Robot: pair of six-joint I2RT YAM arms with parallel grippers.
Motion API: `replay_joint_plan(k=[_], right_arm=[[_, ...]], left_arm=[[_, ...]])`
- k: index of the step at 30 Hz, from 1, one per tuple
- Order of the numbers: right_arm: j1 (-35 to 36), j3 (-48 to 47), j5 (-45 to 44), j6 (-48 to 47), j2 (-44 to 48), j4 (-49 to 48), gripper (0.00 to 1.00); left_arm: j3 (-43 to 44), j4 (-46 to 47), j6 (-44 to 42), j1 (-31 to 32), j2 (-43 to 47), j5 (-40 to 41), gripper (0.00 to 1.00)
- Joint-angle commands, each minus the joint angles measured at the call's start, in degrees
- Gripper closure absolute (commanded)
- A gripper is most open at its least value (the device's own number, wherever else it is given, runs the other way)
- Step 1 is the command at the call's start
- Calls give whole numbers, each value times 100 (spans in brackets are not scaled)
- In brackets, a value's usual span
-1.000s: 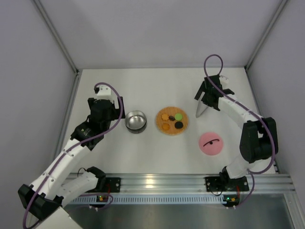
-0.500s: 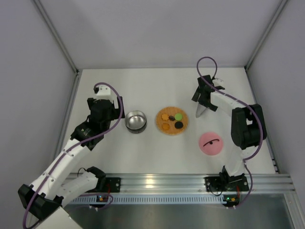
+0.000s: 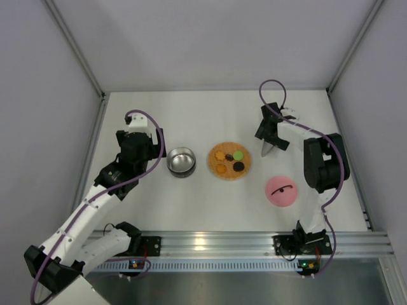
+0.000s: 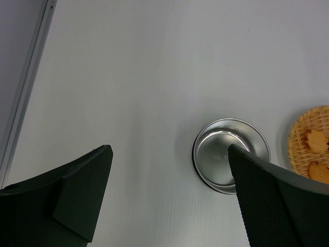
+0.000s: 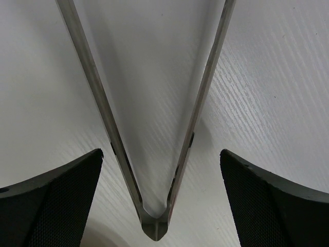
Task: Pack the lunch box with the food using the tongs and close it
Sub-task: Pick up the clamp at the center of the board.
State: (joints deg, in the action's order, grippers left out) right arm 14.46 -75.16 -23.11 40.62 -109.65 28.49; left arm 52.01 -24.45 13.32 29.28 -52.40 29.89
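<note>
The lunch box, a small steel bowl (image 3: 181, 161) (image 4: 213, 159), stands empty left of centre. Its pink lid (image 3: 282, 191) with the black handle lies apart at the front right. The food (image 3: 230, 161), small orange, green and dark rounds, lies on an orange woven disc (image 3: 216, 170) (image 4: 300, 131). The tongs (image 3: 267, 149) (image 5: 154, 229) lie flat on the table, right of the disc. My right gripper (image 3: 270, 130) (image 5: 161, 152) is open, with one finger on each side of the tongs' joined end, touching neither arm. My left gripper (image 3: 156, 147) (image 4: 169, 149) hangs open just left of the bowl.
White walls with metal posts close in the table on the left, back and right. An aluminium rail carrying both arm bases (image 3: 210, 244) runs along the near edge.
The right arm has folded in and brought its gripper closer over the tongs. The left arm has not moved.
</note>
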Motion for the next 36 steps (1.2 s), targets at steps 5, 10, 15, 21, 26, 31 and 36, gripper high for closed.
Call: replay_joint_plan(k=[5, 10, 15, 21, 26, 31, 36], right_arm=[[-162, -71, 8, -81, -40, -343, 9], [-312, 89, 193, -195, -57, -555, 14], [-382, 194, 298, -414, -39, -766, 20], [-391, 282, 351, -538, -57, -836, 31], [-391, 387, 343, -678, -4, -889, 42], [-391, 589, 351, -792, 250, -933, 56], [-391, 774, 334, -915, 724, -916, 66]], left_arm=[[160, 98, -84, 17, -24, 166, 1], [160, 107, -93, 8, -60, 166, 1], [160, 116, -93, 17, -68, 193, 1], [152, 107, -102, 17, -95, 228, 1], [152, 107, -111, 8, -112, 237, 1], [152, 107, -111, 17, -103, 245, 1], [160, 107, -111, 8, -86, 219, 1]])
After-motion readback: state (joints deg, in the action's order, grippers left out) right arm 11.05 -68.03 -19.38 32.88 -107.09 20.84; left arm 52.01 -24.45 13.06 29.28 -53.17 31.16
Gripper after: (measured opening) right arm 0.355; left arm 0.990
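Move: Just below the right hand's open fingers, roughly 2 cm down, the V-shaped clamp straddles the hand point: its middle is about 3 cm ahead and 1 cm to the right, its hinge end back towards the base. The food basket sits some 17 cm to the left of the hand and 8 cm back, the pink plate about 19 cm back and 4 cm right. From the left hand, the clamp is about 15 cm ahead, 46 cm to the right and 24 cm down. Closing on the clamp near its hinge, the right hand first slides about 2 cm to the right and sinks some 1.5 cm, then stays almost in place while the fingers come together from wide open to about a third open, pinching both arms of the clamp between the pads. The wrist turns slightly counter-clockwise, and right at the end the hand draws back about 1 cm. ##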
